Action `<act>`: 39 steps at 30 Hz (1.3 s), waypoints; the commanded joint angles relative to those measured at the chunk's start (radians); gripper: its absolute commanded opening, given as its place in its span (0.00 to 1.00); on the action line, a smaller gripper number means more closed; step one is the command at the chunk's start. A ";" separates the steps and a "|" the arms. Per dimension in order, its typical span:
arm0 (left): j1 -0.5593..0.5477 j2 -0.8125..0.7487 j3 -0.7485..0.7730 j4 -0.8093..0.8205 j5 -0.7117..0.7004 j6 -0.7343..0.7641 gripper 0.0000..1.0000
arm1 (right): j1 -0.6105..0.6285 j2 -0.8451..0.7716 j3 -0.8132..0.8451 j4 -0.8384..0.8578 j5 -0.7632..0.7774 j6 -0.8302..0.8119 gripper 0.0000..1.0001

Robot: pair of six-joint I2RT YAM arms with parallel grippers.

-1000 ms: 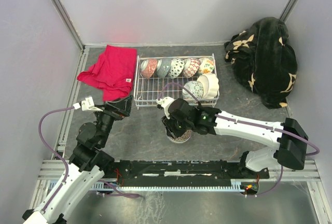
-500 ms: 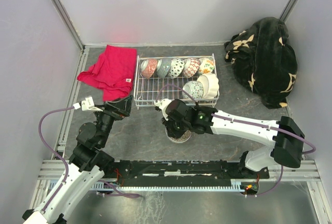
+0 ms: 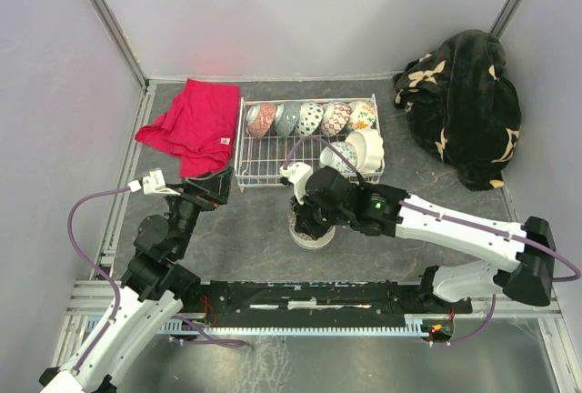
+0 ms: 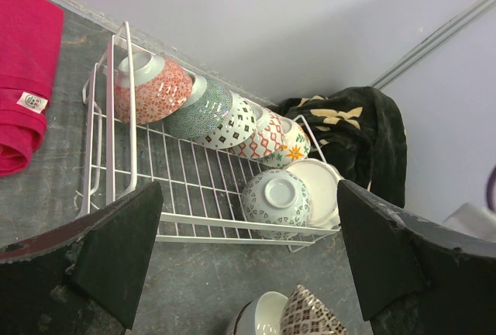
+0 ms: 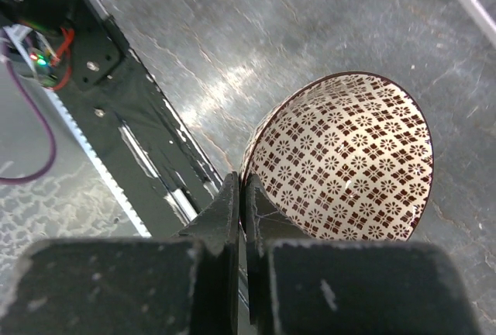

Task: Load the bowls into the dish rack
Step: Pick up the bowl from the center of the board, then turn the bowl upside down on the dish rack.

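Note:
My right gripper (image 5: 242, 195) is shut on the rim of a brown-and-white patterned bowl (image 5: 341, 157), one finger inside and one outside. The bowl is tilted and sits over a pale bowl (image 4: 263, 316) on the table. From above, my right gripper (image 3: 309, 211) hides most of the held bowl, just in front of the dish rack (image 3: 264, 170). A back row of several bowls (image 3: 311, 118) stands on edge in the rack, with two more bowls (image 3: 355, 152) at its front right. My left gripper (image 3: 207, 188) is open and empty, left of the rack.
A red cloth (image 3: 193, 125) lies left of the rack. A black floral blanket (image 3: 464, 102) is heaped at the back right. The black rail (image 5: 132, 126) of the arm bases runs along the near edge. Grey walls enclose the table.
My right jaws have closed fully on the brown bowl's rim, and the right wrist has risen slightly. The left arm has not moved.

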 commanded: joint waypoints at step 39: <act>-0.003 -0.027 0.025 0.039 0.026 0.016 0.99 | -0.477 0.305 0.051 0.981 -0.139 0.460 0.02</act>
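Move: My right hand already has the brown-patterned bowl by its rim. The open front-row spot in the rack that it is bound for lies about 18 cm ahead, 5 cm left and 5 cm below. The grey floral bowl stands roughly 17 cm ahead and 8 cm right of my right hand, the dotted bowl some 27 cm ahead and 1 cm right. The white bowl sits 9 cm below, 3 cm back, 2 cm right. From my left hand the spot is about 8 cm ahead, 15 cm right, 17 cm lower. With my right fingers still pinching the rim, I carry the brown-patterned bowl up nearly 14 cm, away from the white bowl, then swing forward about 22 cm to the rack's front row, left of the grey floral bowl, sinking some 6 cm over the last stretch. My wrist rolls left side up and turns clockwise, each about 30 degrees, bringing the fingers nearer level. ##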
